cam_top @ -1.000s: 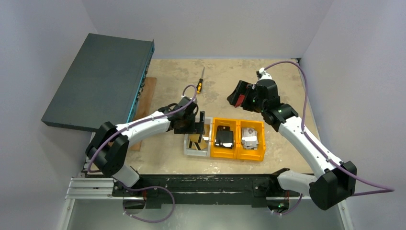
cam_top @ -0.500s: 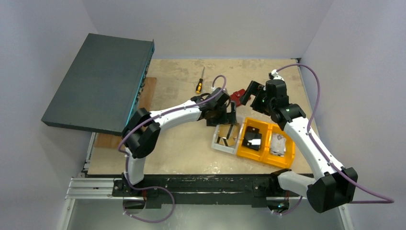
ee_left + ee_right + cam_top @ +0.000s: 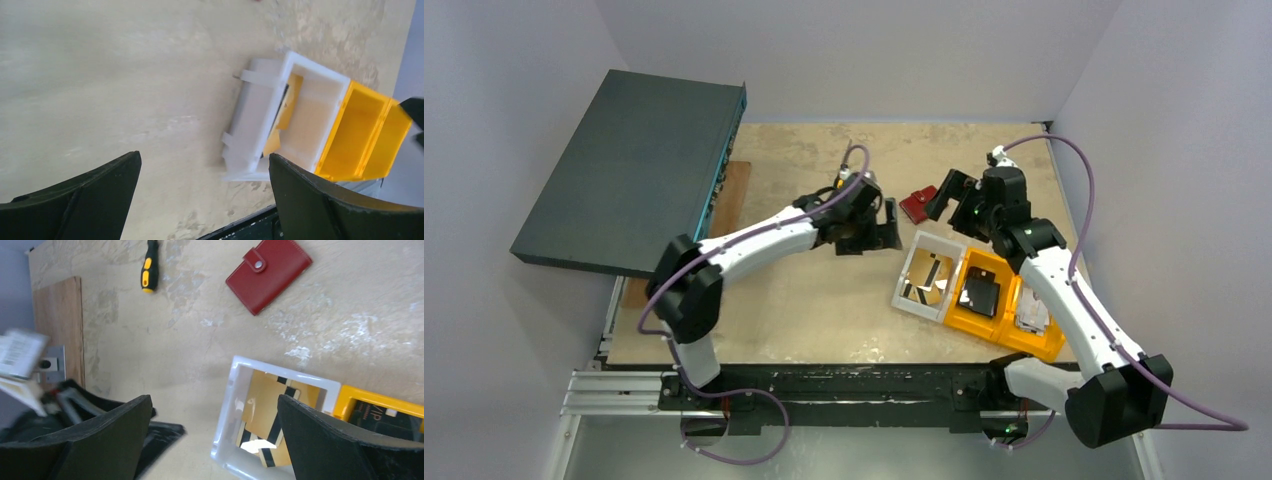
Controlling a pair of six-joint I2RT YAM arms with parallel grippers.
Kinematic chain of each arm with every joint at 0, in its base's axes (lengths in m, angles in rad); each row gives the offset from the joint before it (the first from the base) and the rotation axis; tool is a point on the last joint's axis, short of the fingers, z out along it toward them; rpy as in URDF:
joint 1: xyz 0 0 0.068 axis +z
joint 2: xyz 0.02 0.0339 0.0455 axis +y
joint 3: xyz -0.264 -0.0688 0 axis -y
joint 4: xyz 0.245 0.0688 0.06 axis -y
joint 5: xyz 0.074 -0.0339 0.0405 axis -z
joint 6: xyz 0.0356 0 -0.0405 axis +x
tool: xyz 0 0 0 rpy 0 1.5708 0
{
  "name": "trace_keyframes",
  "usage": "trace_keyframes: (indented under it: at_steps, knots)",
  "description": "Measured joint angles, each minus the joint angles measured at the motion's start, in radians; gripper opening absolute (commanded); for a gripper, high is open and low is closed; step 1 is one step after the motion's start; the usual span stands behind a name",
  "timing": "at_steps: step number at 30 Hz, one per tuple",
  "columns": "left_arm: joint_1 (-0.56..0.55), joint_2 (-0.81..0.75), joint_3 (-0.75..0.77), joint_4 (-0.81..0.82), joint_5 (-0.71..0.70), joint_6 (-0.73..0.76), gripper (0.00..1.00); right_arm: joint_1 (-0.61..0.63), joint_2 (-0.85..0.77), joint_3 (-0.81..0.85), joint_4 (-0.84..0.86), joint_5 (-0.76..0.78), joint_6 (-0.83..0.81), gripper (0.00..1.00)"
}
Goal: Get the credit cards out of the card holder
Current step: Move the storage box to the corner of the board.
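Observation:
The card holder (image 3: 918, 206) (image 3: 268, 274), dark red and closed with its snap tab fastened, lies flat on the table at back centre. My right gripper (image 3: 946, 195) (image 3: 214, 399) hovers open just to its right, holding nothing. To the holder's left, my left gripper (image 3: 876, 228) (image 3: 205, 156) also stands open and empty over bare table. Tan-gold credit cards (image 3: 270, 407) (image 3: 290, 100) with dark stripes lie in the white bin (image 3: 911, 268) (image 3: 226, 405) (image 3: 252, 120).
Two joined orange bins (image 3: 1007, 268) (image 3: 360, 135) adjoin the white bin; one holds a dark item (image 3: 980, 293), the other a silvery one (image 3: 1030, 315). A yellow-handled screwdriver (image 3: 149, 265) lies behind the left arm. A dark flat box (image 3: 634, 170) and a wooden board (image 3: 732, 195) sit at the left.
The row of bins has slid right and turned. My left arm swung from the white bin up toward the back centre. The right gripper shifted right, uncovering the card holder.

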Motion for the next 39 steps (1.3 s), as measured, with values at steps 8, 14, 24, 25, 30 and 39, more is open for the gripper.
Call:
trace_keyframes:
  at_steps: [8, 14, 24, 25, 30, 39]
  knots:
    - [0.108, -0.351, -0.122, -0.124, -0.144, 0.059, 1.00, 0.240, 0.138, -0.031, 0.108, -0.073, 0.076, 0.99]
    - [0.129, -0.466, -0.136, -0.195, -0.172, 0.096, 1.00, 0.376, 0.245, -0.050, 0.168, -0.082, 0.128, 0.99]
    - [0.148, -0.497, -0.138, -0.248, -0.169, 0.142, 1.00, 0.391, 0.309, -0.090, 0.151, -0.061, 0.138, 0.99]
    - [0.149, -0.497, -0.138, -0.249, -0.167, 0.142, 1.00, 0.386, 0.314, -0.089, 0.157, -0.060, 0.137, 0.99]
    - [0.153, -0.497, -0.138, -0.251, -0.156, 0.152, 1.00, 0.285, 0.324, -0.089, 0.185, -0.060, 0.124, 0.99]
    - [0.153, -0.488, -0.138, -0.251, -0.134, 0.164, 1.00, 0.037, 0.362, -0.089, 0.229, -0.037, 0.077, 0.99]
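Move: The storage box's middle lies about 12 cm back and 10 cm to the right of the right hand, some 17 cm below it; its white bin, the left end, is about 9 cm straight back. The red card holder lies roughly 7 cm ahead and 2 cm left, and the screwdriver about 11 cm ahead and 19 cm left, both on the board some 20 cm down. From the left hand the box's middle is about 22 cm right, 8 cm back and 10 cm lower. The right hand, open and empty, swings about 15 cm left while drawing back and sinking some 11 cm, its fingers tipping farther down, to get round to the free left side of the white bin; it then turns back low, sweeping some 11 cm right and 9 cm forward, pushing the box to the right with the outside of the gripper. Meanwhile the left hand, also open, backs away from the box, leftward and up, clearing the space and then staying nearly still. ##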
